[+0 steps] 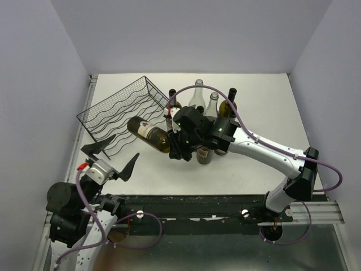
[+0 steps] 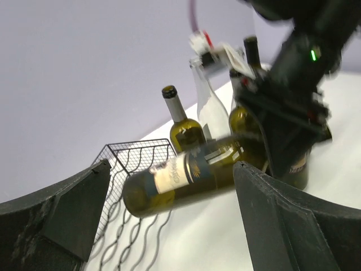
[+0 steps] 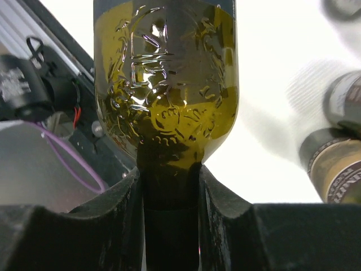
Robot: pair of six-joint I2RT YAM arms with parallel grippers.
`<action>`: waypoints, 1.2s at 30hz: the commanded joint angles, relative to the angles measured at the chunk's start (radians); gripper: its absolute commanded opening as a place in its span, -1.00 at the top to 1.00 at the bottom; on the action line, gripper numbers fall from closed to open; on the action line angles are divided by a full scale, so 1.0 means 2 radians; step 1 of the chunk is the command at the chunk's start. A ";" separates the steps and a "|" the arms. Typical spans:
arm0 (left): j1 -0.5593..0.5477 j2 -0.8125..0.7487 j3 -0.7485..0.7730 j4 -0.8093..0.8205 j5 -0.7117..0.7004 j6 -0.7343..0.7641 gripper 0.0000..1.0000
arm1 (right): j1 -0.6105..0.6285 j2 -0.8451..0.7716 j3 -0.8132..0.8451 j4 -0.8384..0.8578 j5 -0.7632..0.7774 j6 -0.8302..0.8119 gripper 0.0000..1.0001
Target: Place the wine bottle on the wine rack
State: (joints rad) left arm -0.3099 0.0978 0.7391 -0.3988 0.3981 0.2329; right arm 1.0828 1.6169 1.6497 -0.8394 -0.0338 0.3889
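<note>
My right gripper (image 1: 176,148) is shut on the neck of a green wine bottle (image 1: 148,133) with a cream label and holds it lying nearly level above the table, its base pointing left toward the wine rack (image 1: 125,111). The rack is a black wire grid with wavy rows at the table's back left. In the right wrist view the bottle (image 3: 164,96) runs up from my gripper (image 3: 169,209). In the left wrist view the bottle (image 2: 186,176) hangs in front of the rack (image 2: 135,164). My left gripper (image 1: 111,156) is open and empty, in front of the rack.
Several upright bottles (image 1: 213,110) stand in a group at the table's back middle, right behind my right wrist. Grey walls close in the table on the left, back and right. The black rail (image 1: 192,204) runs along the near edge.
</note>
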 commanded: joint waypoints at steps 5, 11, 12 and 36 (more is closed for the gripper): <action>-0.001 0.061 0.125 -0.129 -0.011 -0.166 -0.97 | 0.009 -0.030 -0.063 0.104 -0.064 0.023 0.99; -0.001 0.101 0.163 -0.186 -0.054 -0.188 -0.98 | 0.015 0.007 -0.065 0.141 -0.093 0.030 0.99; -0.001 0.105 0.165 -0.189 -0.065 -0.192 -0.98 | 0.016 0.015 -0.065 0.147 -0.096 0.032 0.99; -0.001 0.095 0.159 -0.221 -0.148 -0.198 -0.98 | 0.068 0.118 -0.081 0.301 -0.016 0.111 0.99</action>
State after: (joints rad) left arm -0.3099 0.3115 1.0534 -0.8135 0.1223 -0.1379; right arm 1.1995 1.8683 1.4944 -0.4698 -0.1425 0.5648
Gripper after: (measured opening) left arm 0.988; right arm 0.417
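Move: The right hand already has the wine bottle by the neck, its body slanting down and to the left. From that hand the wine rack's middle lies about 22 cm ahead, 22 cm left and 17 cm below. An upright dark bottle stands roughly 20 cm straight ahead, and the front upright bottle some 13 cm right and 5 cm ahead, both about 7 cm below. From the empty left hand the rack is about 27 cm ahead, 2 cm left and 28 cm below. Downward and back at first, then left while still sinking, the right hand carries the bottle about 11 cm down and 9 cm left towards the rack's near end, its fingers keeping their pinch on the neck and the wrist tilting slightly. The empty left hand rises and draws back a little, then returns, tipping its open fingers down some 30 degrees. ##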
